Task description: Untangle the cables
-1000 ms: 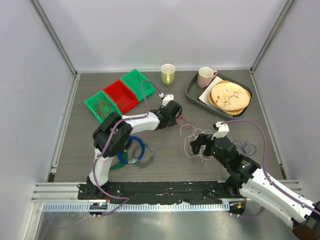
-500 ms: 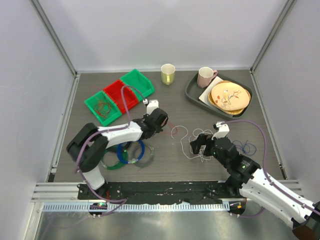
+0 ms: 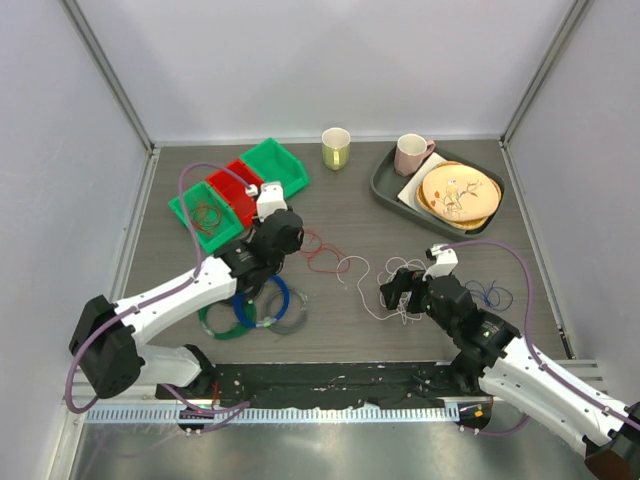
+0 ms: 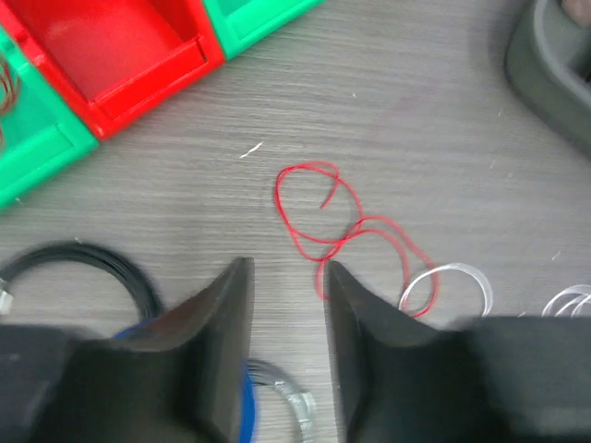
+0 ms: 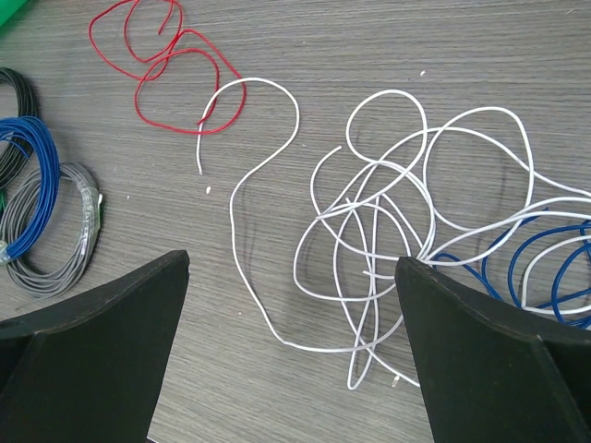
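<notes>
The cables lie on the dark table. A red cable (image 3: pixel 318 250) (image 4: pixel 278 198) (image 5: pixel 138 97) forms loose loops to the left of the white tangle, still crossed by the white cable's end. A white cable (image 3: pixel 372 285) (image 5: pixel 297 120) is a scribbly tangle, crossed on its right by a blue cable (image 3: pixel 492 293) (image 5: pixel 545 268). My left gripper (image 3: pixel 285 240) (image 4: pixel 286 268) hovers just left of the red loops, its jaws a little open with bare table between them; the red cable's end lies by the right fingertip. My right gripper (image 3: pixel 395 290) (image 5: pixel 291 268) stands wide open above the white tangle, holding nothing.
Thick coiled rings in black, blue, grey and green (image 3: pixel 255 305) lie under the left arm. Green and red bins (image 3: pixel 235 190) stand at the back left. Two mugs (image 3: pixel 335 148) (image 3: pixel 410 153) and a grey tray (image 3: pixel 385 190) of plates stand at the back.
My left arm has drawn back to the left, pulling the red cable away from the white tangle, and its jaws have parted and let it go. The right arm has not moved.
</notes>
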### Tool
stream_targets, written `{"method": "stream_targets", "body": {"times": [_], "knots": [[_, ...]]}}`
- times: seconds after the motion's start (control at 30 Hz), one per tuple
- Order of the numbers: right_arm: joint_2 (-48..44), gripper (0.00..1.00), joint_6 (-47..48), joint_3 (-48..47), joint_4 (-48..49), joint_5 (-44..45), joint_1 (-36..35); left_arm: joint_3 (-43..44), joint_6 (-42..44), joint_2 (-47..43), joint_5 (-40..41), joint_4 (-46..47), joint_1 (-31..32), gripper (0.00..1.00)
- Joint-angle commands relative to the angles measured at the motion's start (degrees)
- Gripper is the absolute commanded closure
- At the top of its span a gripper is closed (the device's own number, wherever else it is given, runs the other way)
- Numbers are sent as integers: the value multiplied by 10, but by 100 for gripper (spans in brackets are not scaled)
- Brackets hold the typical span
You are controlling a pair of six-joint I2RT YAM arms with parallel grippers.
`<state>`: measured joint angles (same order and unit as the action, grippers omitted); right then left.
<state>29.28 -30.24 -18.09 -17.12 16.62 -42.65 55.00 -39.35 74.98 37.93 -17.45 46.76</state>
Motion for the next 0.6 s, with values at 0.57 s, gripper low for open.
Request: {"method": "stream_targets", "body": {"times": [0.57], "knots": [[-6, 1, 4, -5, 23, -9, -2, 170, 148, 323, -215, 0, -62, 0]]}}
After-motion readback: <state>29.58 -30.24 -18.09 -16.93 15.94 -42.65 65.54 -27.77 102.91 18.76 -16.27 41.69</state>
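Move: My left hand is empty. The loose red cable lies about 5 cm ahead of it, 7 cm to its right and 16 cm below. The white cable's loose end is some 12 cm to the hand's right, about 1 cm ahead. The blue coil is roughly 7 cm back and 7 cm left, the red bin about 19 cm ahead and 12 cm left. From my right hand the red cable is about 14 cm ahead, 16 cm left and 9 cm down. I spread my left fingers from nearly shut to wide open as I start down, then sink about 13 cm onto the red cable's loops, easing some 5 cm right and 3 cm forward. On the way my wrist tips about 20 degrees further down and turns some 15 degrees clockwise, so that the open fingers straddle part of the tangle, just above the table. ##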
